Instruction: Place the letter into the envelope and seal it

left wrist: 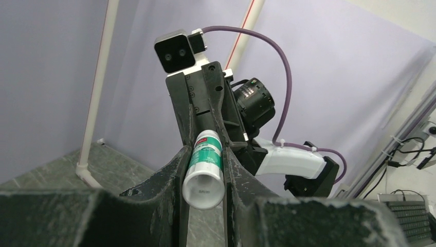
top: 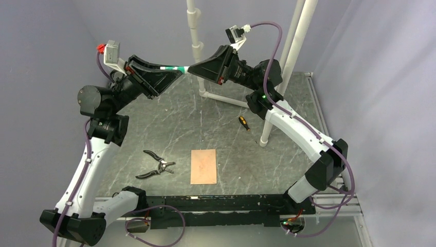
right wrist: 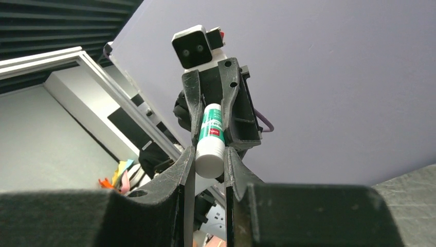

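Observation:
One pinkish-tan paper rectangle (top: 203, 166) lies flat near the table's front edge, with faint lines on its face. No flap shows, so I cannot tell whether it is the envelope or the letter, and no second sheet is visible. High over the back of the table, both grippers hold a green-and-white glue stick (top: 179, 68) between them. My left gripper (left wrist: 204, 181) is shut on its white base end (left wrist: 204, 186). My right gripper (right wrist: 210, 165) is shut on the white cap end (right wrist: 210, 154). The two grippers face each other, nearly tip to tip.
Black-handled pliers (top: 156, 165) lie left of the paper. A small screwdriver (top: 243, 123) lies at the back right, near a white pipe post (top: 272, 103). More white pipe (top: 226, 99) runs along the table's back.

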`<state>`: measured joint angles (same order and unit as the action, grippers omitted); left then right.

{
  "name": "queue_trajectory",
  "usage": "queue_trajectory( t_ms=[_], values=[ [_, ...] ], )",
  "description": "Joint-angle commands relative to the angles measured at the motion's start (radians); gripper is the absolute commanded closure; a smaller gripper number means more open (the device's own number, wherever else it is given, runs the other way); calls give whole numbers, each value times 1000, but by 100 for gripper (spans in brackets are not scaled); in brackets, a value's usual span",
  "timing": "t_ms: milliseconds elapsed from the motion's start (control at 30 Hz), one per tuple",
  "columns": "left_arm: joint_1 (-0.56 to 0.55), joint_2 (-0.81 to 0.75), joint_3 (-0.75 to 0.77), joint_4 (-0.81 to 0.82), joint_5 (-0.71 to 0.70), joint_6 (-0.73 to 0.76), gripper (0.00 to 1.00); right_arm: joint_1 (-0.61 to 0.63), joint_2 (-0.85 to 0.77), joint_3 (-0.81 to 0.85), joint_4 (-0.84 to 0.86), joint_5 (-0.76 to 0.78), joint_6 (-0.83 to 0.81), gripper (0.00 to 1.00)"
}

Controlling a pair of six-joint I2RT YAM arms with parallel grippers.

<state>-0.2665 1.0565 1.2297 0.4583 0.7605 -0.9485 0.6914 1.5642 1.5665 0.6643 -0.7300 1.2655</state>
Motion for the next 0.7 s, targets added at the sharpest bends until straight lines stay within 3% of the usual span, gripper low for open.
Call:
queue_trajectory(
  t_ms=[0,100,233,400,533,667],
  values=[
    [-96,107,-52,-396,183,110,98,129,-10,41,-80,-11,-65,100],
    [-77,79,-18,-500,124,167,97,130,-44,3,-195,39,-168,98],
    [-18,18,-1,-577,25,195,97,124,-88,-83,-297,125,-245,62],
    [16,-82,-20,-661,-89,253,98,117,-154,-150,-442,270,-349,42],
    [16,-135,-45,-767,-158,325,98,116,-178,-179,-518,355,-383,28],
    [16,-162,-79,-882,-202,371,98,116,-190,-195,-586,433,-399,22]
  ],
)
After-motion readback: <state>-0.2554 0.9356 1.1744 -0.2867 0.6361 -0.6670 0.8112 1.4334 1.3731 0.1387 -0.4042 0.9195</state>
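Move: Between the two grippers, both still shut on it, the capped glue stick has its middle about 1 cm right of the left hand and 2 cm left of the right hand. Far below on the table, some 47 cm down, the envelope lies about 7 cm back and 5 cm right of the left hand. From that hand, the pruning shears are 6 cm back and 14 cm left; the screwdriver is 15 cm ahead and 22 cm right. Sinking together by about 13 cm towards the table, both hands start shut on the glue stick. Partway down the right fingers open wide and let go of its end, while the left keeps its grip. Both wrists tip their upward-pointing fingers to nearly level, the left turning about 30 degrees; the right hand stays close beside the stick, easing a couple of centimetres left and forward. ##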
